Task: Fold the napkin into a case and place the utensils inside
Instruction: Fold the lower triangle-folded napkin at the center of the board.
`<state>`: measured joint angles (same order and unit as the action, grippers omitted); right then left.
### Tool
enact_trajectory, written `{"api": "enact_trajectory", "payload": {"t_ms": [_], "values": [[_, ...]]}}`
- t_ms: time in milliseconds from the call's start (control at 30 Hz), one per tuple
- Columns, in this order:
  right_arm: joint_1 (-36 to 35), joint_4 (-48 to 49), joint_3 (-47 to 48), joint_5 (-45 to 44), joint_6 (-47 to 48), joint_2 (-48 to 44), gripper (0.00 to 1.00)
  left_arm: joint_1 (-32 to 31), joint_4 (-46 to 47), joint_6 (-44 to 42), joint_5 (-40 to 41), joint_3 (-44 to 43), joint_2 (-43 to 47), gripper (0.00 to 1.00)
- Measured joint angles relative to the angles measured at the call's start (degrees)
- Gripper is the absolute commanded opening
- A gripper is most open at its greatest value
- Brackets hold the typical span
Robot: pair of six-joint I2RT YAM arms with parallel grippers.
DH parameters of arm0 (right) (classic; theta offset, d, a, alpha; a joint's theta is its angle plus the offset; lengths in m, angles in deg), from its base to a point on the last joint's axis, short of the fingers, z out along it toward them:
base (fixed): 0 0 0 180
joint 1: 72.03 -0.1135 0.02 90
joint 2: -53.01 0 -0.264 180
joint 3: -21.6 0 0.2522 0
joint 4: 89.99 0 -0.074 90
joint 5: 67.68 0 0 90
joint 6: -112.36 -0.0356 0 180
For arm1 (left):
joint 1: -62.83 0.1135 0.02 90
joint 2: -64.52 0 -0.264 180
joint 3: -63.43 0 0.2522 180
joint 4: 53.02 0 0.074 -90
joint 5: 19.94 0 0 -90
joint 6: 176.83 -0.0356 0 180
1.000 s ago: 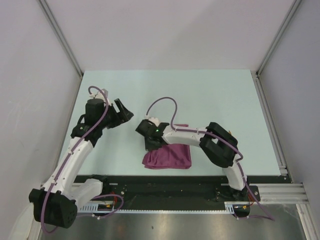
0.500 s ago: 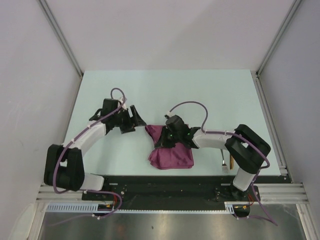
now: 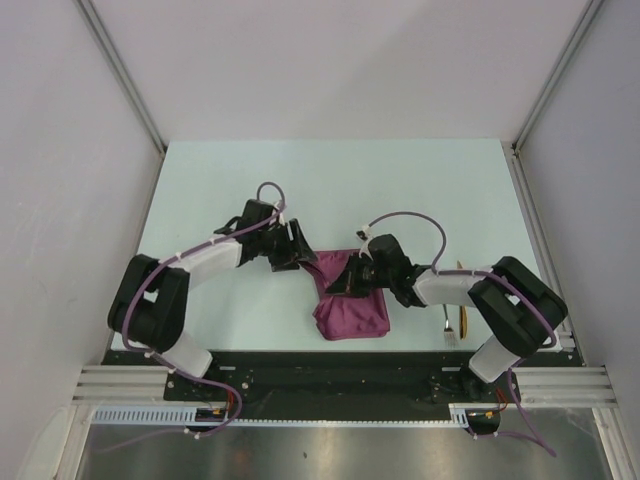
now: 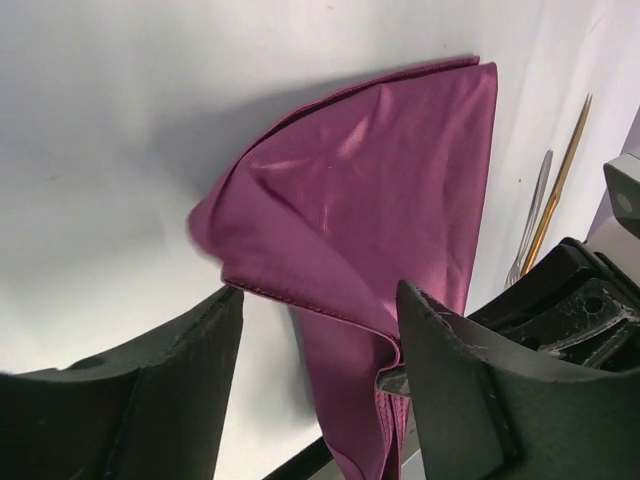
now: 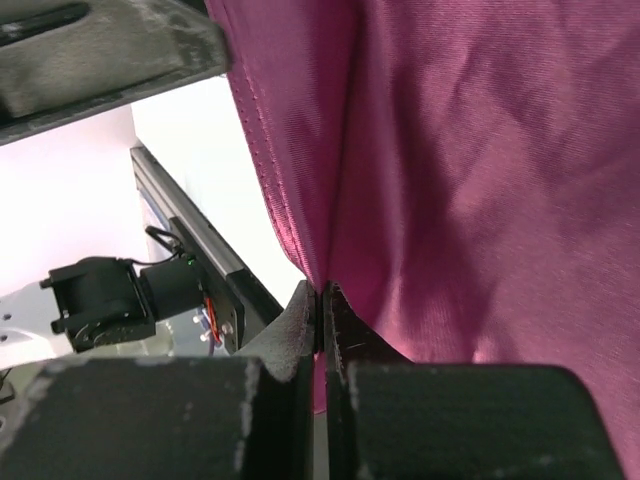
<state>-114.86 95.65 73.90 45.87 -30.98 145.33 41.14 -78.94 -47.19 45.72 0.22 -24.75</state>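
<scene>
The plum-magenta napkin [image 3: 352, 308] lies folded in loose layers near the table's front edge; no case is in view. My right gripper [image 3: 352, 284] is shut on a hemmed fold of the napkin [image 5: 450, 150], pinching it at the tips [image 5: 322, 295]. My left gripper [image 3: 306, 256] is open at the napkin's upper left corner. Its fingers [image 4: 470, 400] straddle a raised fold of the napkin [image 4: 380, 180] without clamping it. The utensils lie right of the cloth: a golden piece [image 4: 560, 180] and a silver piece with tines [image 4: 530, 230], also seen beside the right arm [image 3: 455, 320].
The pale table [image 3: 250, 190] is walled on three sides by white panels. A black base rail [image 3: 330, 365] runs along the near edge, just below the napkin. The right arm's elbow [image 3: 520, 300] sits close to the utensils.
The left arm swung right until its open jaws reached the napkin's corner, and they narrowed slightly. The right arm pulled back to the right with the cloth in its grip, uncovering the utensils.
</scene>
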Motion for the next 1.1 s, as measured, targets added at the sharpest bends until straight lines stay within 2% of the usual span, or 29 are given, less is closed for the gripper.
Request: {"api": "enact_trajectory", "payload": {"t_ms": [233, 267, 400, 667, 1100], "values": [[2.7, 3.7, -4.5, 3.8, 0.1, -1.5, 0.0, -4.9, 0.5, 2.6, 3.0, -3.6, -4.7, 0.45], [3.1, 4.1, -5.1, 4.3, 0.2, -1.9, 0.0, -5.3, 0.4, 2.9, 3.3, -4.1, -5.0, 0.39], [4.7, 5.3, -6.6, 6.5, 0.9, -2.6, 0.0, -6.6, -0.1, 3.7, 5.2, -7.5, -6.5, 0.33], [9.2, 4.9, -8.7, 10.7, 4.1, -2.6, 0.0, -11.5, -1.4, 5.0, 8.0, -15.7, -12.2, 0.29], [13.6, 1.0, -10.0, 14.4, 10.5, -2.6, 0.03, -15.4, -2.8, 7.0, 10.7, -21.3, -19.5, 0.26]]}}
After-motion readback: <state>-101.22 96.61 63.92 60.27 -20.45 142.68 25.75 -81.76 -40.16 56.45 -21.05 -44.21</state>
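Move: The far corner of the napkin's lifted flap is almost at the left hand's fingers, about 2 cm to its left, level ahead and a centimetre lower. The right hand holds the flap's hem midway along; the napkin's right edge, towards which it goes, lies some 14 cm to its right, level ahead and about 5 cm below. The fork is roughly 31 cm right and 5 cm back of the right hand, the knife about 35 cm right and 3 cm back, both some 5 cm below. Both hands carry the napkin's left flap across towards its right side: the left hand sweeps about 11 cm to the right with the flap's far end between its fingers, drawing them from well open to about a quarter open around the hem. The right hand keeps its shut pinch midway along that hem and goes about 7 cm to the right in step, easing down nearly 3 cm towards the napkin below, with hardly any turn of either wrist. ##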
